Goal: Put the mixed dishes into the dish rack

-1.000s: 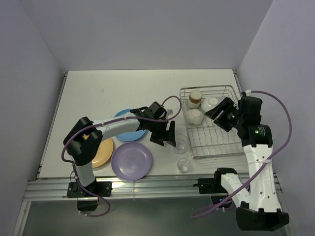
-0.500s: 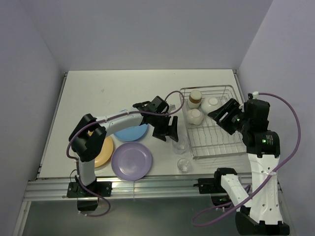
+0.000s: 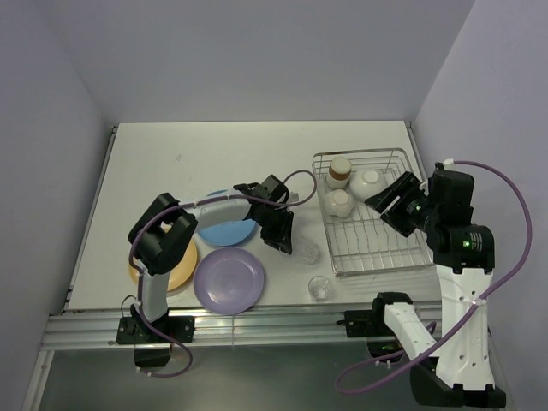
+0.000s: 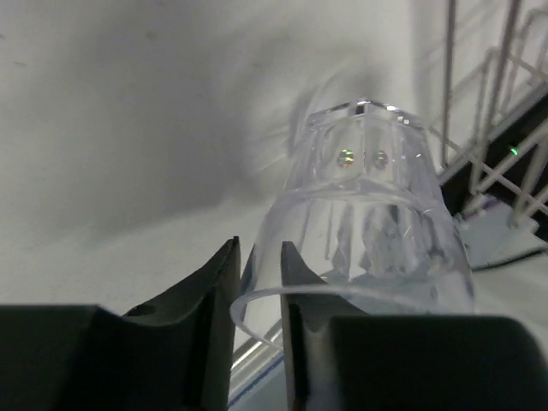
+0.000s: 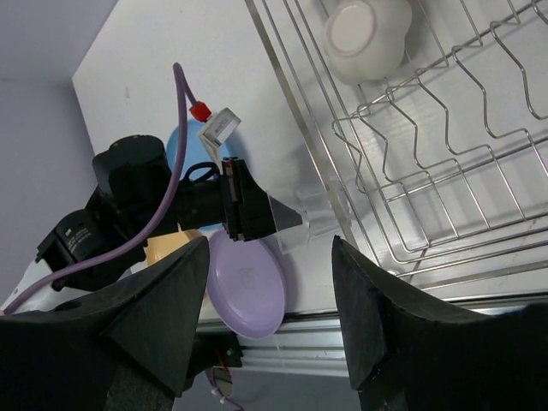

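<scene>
My left gripper [image 3: 288, 238] is shut on the rim of a clear glass [image 4: 368, 214], one finger inside and one outside the wall. That glass [image 3: 307, 251] leans over just left of the dish rack [image 3: 377, 248]. A second clear glass [image 3: 319, 287] stands upright nearer the front. The blue plate [image 3: 224, 229], orange-yellow plate [image 3: 171, 267] and purple plate [image 3: 229, 279] lie flat on the table. In the rack sit a brown cup [image 3: 340, 169], a white bowl [image 3: 367, 181] and a small pale bowl [image 3: 336, 202]. My right gripper [image 3: 396, 202] hangs open over the rack's right side, holding nothing.
The rack's wire prongs [image 5: 428, 171] fill its near half, and the small pale bowl [image 5: 364, 34] lies upside down beside its left wall. The purple plate [image 5: 248, 287] lies close to the table's front edge [image 3: 257, 315]. Walls enclose the table on three sides.
My left gripper moved in onto the farther glass and closed on its rim; the glass now leans over. The right arm has barely shifted.
</scene>
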`<state>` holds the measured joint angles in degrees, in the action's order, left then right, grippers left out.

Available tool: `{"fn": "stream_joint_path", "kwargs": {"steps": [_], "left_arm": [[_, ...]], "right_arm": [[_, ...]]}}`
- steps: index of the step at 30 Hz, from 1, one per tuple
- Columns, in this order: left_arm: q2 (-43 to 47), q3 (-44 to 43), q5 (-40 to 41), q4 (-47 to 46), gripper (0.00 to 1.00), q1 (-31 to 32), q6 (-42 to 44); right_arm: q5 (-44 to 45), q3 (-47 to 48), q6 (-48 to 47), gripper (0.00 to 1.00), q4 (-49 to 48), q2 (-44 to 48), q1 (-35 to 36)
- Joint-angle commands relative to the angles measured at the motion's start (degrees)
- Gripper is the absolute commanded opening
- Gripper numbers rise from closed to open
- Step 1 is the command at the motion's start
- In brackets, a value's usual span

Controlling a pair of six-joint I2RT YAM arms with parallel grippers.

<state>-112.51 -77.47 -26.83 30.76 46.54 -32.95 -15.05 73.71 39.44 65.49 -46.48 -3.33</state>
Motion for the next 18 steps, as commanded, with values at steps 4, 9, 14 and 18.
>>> {"fn": "stream_joint_path", "kwargs": {"steps": [4, 9, 14, 18], "left_arm": [[2.55, 1.71, 0.64, -0.62, 0.0, 0.04, 1.84], [16.16, 2.76, -1.46, -0.35, 0.0, -4.69, 0.08], [25.31, 2.06, -17.25, -11.03, 0.0, -12.0, -11.85], [27.87, 4.59, -25.89, -33.68, 0.0, -13.23, -35.32]], "right_arm": [[-3.49, 2.57, -1.82, 0.66, -1.51, -3.97, 0.34], [-12.97, 3.37, -1.82, 0.66, -4.58, -6.25, 0.34], [-30.42, 0.66, 1.07, 0.67, -12.74, -7.14, 0.34], [-41.1, -5.15, 11.49, 0.67, -30.27, -5.21, 0.34]]}}
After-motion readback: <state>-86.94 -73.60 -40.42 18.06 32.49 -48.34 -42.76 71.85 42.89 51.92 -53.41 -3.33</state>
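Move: The large clear tumbler, its rim wall already between the left fingers, has its middle about 4 cm right of the left hand and 3 cm below. The small glass stands some 8 cm right and 10 cm back, the nearest white bowl in the rack about 12 cm right and 11 cm ahead, and the purple plate 16 cm left and 8 cm back. From the right hand, the tumbler is about 13 cm left and 27 cm below. Almost in place at first, the left hand shuts its part-open fingers to pinch the tumbler's rim wall, one finger inside, then lifts ever faster, about 20 cm up, drifting a little forward and left while the wrist swings the fingers some 35 degrees up towards the right. The right hand, open, travels about 7 cm left and rises slightly, turning counter-clockwise towards the tumbler. ##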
